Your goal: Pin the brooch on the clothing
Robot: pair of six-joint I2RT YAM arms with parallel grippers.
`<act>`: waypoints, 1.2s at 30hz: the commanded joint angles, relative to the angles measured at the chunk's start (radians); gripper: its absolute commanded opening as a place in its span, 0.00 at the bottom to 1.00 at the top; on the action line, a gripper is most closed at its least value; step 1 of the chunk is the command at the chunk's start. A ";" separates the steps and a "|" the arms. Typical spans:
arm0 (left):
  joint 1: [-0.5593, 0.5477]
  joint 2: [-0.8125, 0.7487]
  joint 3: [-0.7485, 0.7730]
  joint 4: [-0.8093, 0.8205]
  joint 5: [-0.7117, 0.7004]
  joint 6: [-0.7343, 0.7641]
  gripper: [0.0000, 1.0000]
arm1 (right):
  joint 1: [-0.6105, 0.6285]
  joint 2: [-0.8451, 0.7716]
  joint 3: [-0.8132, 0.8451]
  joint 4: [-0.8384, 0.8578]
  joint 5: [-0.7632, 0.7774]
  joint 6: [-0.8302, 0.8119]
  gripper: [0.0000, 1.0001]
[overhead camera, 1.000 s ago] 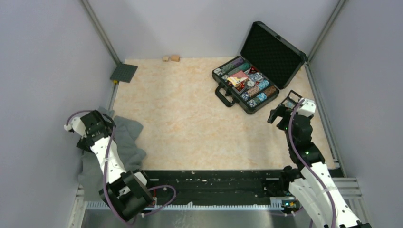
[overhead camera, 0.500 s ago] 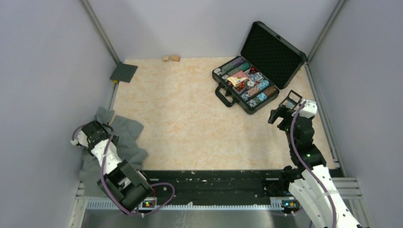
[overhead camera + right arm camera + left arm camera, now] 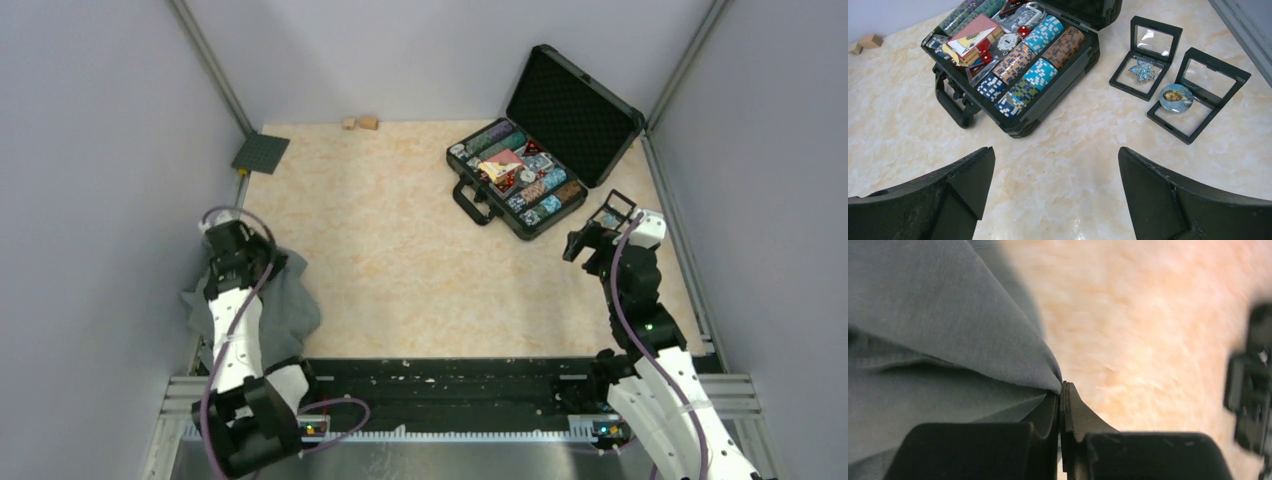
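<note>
The clothing (image 3: 288,303), a grey shirt, lies crumpled at the table's left edge. My left gripper (image 3: 229,240) is above its far end. In the left wrist view the left gripper (image 3: 1061,386) is shut, pinching a fold of the grey clothing (image 3: 948,315) at its fingertips. Two black display frames lie right of the case: one holds a sparkly brooch (image 3: 1143,70), the other a round picture brooch (image 3: 1176,97). My right gripper (image 3: 1055,155) hangs open over bare table a little short of them, holding nothing. From above, the right gripper (image 3: 583,244) stands beside the frames (image 3: 612,211).
An open black case (image 3: 515,180) full of poker chips and cards stands at the back right, its lid up. A dark square plate (image 3: 260,153) sits in the back left corner, with two small wooden blocks (image 3: 360,123) by the back wall. Grey walls enclose the table.
My left gripper has closed on the shirt and swung away from the left wall toward the table, dragging the cloth with it. The right arm has barely moved.
</note>
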 commanded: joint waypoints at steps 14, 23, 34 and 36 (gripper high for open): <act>-1.066 0.210 0.798 -0.067 0.218 0.220 0.00 | -0.009 0.107 0.083 0.010 -0.286 0.078 0.96; -1.101 0.139 0.844 0.050 -0.053 0.217 0.00 | -0.009 0.119 0.125 -0.028 -0.329 0.088 0.96; -0.492 0.027 0.364 -0.008 -0.048 -0.010 0.76 | -0.008 0.131 0.086 -0.023 -0.425 0.108 0.96; -0.484 0.031 0.322 -0.014 -0.001 -0.001 0.94 | -0.008 0.146 0.073 -0.012 -0.461 0.118 0.95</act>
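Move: Pinched at its edge in the left fingers, the grey shirt's bulk hangs and lies about 9 cm back, 3 cm left and 8 cm below. Its destination, the open table middle, is some 38 cm to the left hand's right, level fore and aft, and 10 cm below; the chip case is roughly 22 cm ahead and 58 cm right. From the right hand, that table middle lies some 35 cm left, level fore and aft, and 17 cm below. Flinging the shirt out over the bare table, the left hand keeps its pinch and sweeps right about 36 cm while climbing some 33 cm, swinging clockwise and tipping its fingers up. It then swings back left and down, ending forward, and opens wide to let go of the cloth. The right hand, still open, drifts 7 cm left, turning some 20 degrees counter-clockwise. ##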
